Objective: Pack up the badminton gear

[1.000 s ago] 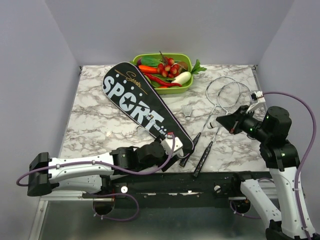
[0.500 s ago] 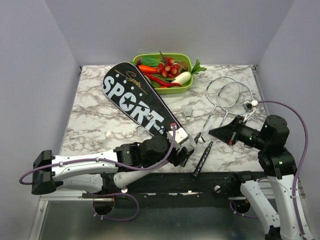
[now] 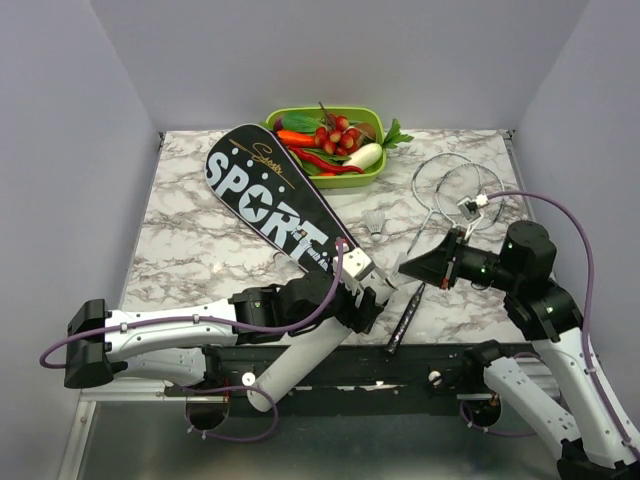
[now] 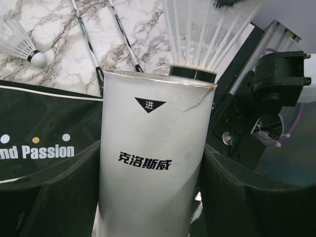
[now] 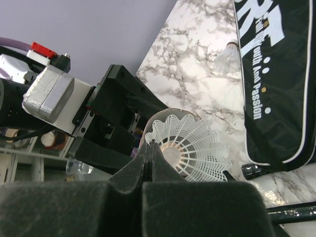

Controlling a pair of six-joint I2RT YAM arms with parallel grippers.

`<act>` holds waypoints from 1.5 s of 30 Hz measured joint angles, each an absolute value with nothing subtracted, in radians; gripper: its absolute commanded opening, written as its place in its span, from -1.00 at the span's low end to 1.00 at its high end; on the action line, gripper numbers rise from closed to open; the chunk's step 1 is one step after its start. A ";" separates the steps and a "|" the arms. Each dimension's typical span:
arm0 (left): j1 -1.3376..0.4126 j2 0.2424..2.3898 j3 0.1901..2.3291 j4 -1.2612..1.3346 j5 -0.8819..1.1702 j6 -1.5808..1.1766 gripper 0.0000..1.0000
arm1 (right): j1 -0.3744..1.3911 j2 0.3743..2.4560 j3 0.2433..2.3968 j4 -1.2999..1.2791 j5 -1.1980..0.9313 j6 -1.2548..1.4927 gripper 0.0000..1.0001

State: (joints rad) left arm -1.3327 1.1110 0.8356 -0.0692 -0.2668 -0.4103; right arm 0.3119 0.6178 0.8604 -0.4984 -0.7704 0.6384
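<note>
My left gripper is shut on a white cardboard tube with black lettering, holding it tilted over the table's front edge. My right gripper is shut on the skirt rim of a white shuttlecock, whose head sits in the tube's open mouth. A second shuttlecock lies loose on the marble. Two silver rackets lie at the right, black handles toward the front. The black "SPORT" bag lies diagonally across the middle.
A green tray of toy vegetables stands at the back centre, touching the bag's wide end. The right arm's purple cable loops above the rackets. The black rail runs along the near edge, under the tube.
My right gripper has travelled left with the shuttlecock to the tube's mouth. The left arm has swung the tube up and rightward, so more of its length shows over the front rail.
</note>
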 measured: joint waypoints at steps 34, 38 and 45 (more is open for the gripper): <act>-1.331 1.129 0.905 -0.102 -0.092 -0.045 -1.00 | 0.621 0.698 0.757 -0.381 -0.730 0.745 -0.99; -1.334 1.110 0.883 -0.093 -0.081 -0.041 -1.00 | 0.682 0.730 0.756 -0.366 -0.686 0.762 -0.58; -1.335 1.038 0.823 -0.094 -0.078 -0.038 -1.00 | 0.708 0.728 0.780 -0.400 -0.609 0.764 0.27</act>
State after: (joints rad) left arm -1.3346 1.0378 0.8227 -0.0937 -0.0780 -0.0376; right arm 0.7078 0.7277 0.7803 -0.4004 -0.6086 0.7635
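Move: The right hand holds a shuttlecock by its feathers in front of the tube's mouth, which lies some 6 cm to its left, about 2 cm back and 3 cm lower. From the left hand, which grips the tube, the mouth is roughly 5 cm ahead and 6 cm right, about level. The loose shuttlecock lies about 17 cm ahead and 5 cm left of the right hand, some 22 cm below. Right hand carries the shuttlecock about 6 cm left, down and back into the left-held tube's mouth, then opens. ##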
